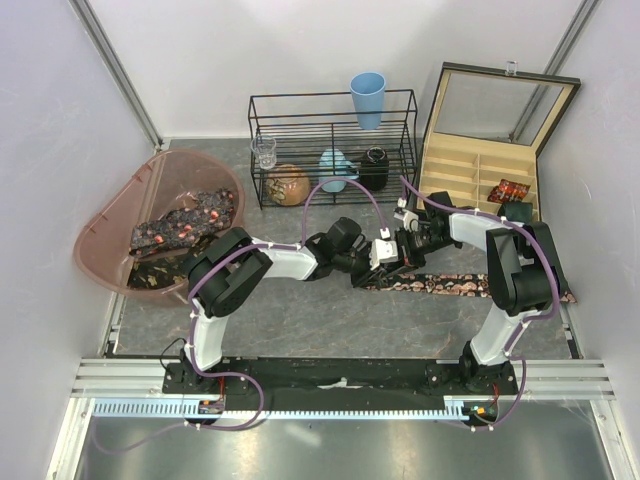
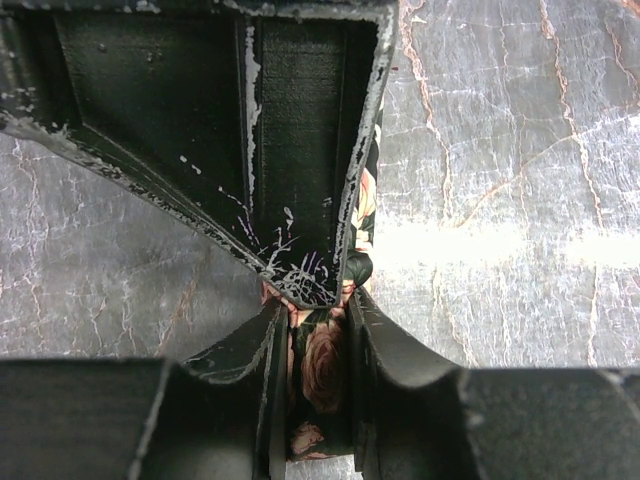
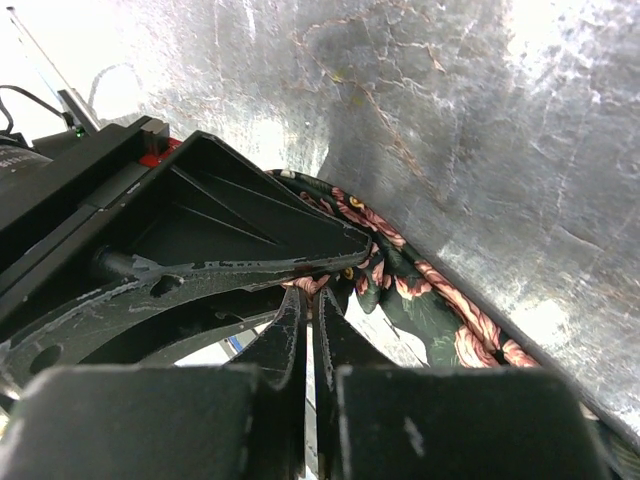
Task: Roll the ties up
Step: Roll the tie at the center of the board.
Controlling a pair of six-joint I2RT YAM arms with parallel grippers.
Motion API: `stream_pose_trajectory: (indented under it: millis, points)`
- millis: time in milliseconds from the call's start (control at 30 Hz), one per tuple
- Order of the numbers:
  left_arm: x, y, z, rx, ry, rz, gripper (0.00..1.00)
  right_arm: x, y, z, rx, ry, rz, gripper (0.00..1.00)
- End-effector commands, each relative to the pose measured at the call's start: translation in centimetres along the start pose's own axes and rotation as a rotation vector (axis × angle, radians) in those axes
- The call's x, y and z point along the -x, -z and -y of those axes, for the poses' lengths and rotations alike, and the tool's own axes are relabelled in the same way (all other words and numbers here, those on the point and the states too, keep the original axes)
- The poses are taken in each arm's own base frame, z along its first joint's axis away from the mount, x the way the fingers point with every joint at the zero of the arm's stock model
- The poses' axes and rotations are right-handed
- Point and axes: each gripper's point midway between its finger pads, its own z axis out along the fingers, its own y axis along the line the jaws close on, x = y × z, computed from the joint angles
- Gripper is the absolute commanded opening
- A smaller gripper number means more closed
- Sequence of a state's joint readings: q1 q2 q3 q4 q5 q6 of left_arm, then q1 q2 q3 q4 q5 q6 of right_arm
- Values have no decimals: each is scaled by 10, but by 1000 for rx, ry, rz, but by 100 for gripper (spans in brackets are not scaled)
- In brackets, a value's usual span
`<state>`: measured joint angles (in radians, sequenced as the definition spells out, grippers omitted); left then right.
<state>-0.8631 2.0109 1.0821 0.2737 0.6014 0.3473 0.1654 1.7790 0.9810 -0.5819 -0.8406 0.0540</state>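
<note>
One tie (image 1: 470, 287), dark with pink roses, lies flat across the table right of centre. Both grippers meet at its left end. My left gripper (image 1: 381, 254) is shut on that end, and the rose fabric (image 2: 325, 365) fills the gap between its fingers (image 2: 400, 350). My right gripper (image 1: 398, 260) is shut, its tips (image 3: 312, 292) pinching a crumpled pink edge of the tie (image 3: 450, 310) right under the left gripper's finger (image 3: 230, 225). More ties (image 1: 185, 225) lie piled in the pink tub (image 1: 105, 215). A rolled tie (image 1: 510, 190) sits in the box.
An open wooden compartment box (image 1: 470, 165) stands at the back right. A black wire rack (image 1: 330, 150) at the back centre holds a blue cup (image 1: 367, 98), a glass (image 1: 264, 152) and round vessels. White walls close in both sides.
</note>
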Motion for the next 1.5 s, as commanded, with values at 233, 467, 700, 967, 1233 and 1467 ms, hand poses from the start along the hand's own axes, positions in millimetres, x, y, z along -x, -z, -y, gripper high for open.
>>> stream_pose_trajectory:
  millis: [233, 467, 700, 967, 1233, 1467]
  points:
    - [-54, 3, 4, 16, 42, -171, 29, -3, 9, 53, -264, 24, 1, 0]
    - [-54, 3, 3, 16, 43, -173, 33, 2, 8, 77, -377, -1, 23, 0]
    - [-51, 2, 6, -5, 50, -170, 40, 5, 6, 90, -442, -3, 29, 0]
    - [-41, 4, 4, -8, 80, -135, 49, -2, 8, 95, -532, -9, -37, 0]
    - [25, 34, -6, 29, 99, 121, 68, -5, 4, 92, -577, 6, -44, 0]
    - [29, 60, -4, 86, 124, 245, 75, 11, -25, 72, -481, 99, 10, 0]
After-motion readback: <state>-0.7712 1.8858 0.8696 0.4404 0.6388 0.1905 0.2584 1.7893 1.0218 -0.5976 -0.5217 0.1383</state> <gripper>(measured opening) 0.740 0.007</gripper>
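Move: The folded end of the tie is still between the left fingers, its middle about 2 cm to the right of the left hand and 1 cm lower. From the right hand, already shut on a pinch of it, it lies some 3 cm left, 1 cm back and 3 cm below. The rest of the strip lies flat, its middle roughly 11 cm right of the right hand, 2 cm back and 4 cm down; the open storage box's tray is about 20 cm right and 19 cm ahead. Keep the right fingers shut on their pinch of the tie and lower it about 3 cm onto the strip, easing slightly right and tipping the fingers more steeply down, some 15 degrees. Hold the folded end with the left gripper meanwhile, then open its fingers wide and draw it back about 4 cm to the left, rising a little, clear of the cloth. ##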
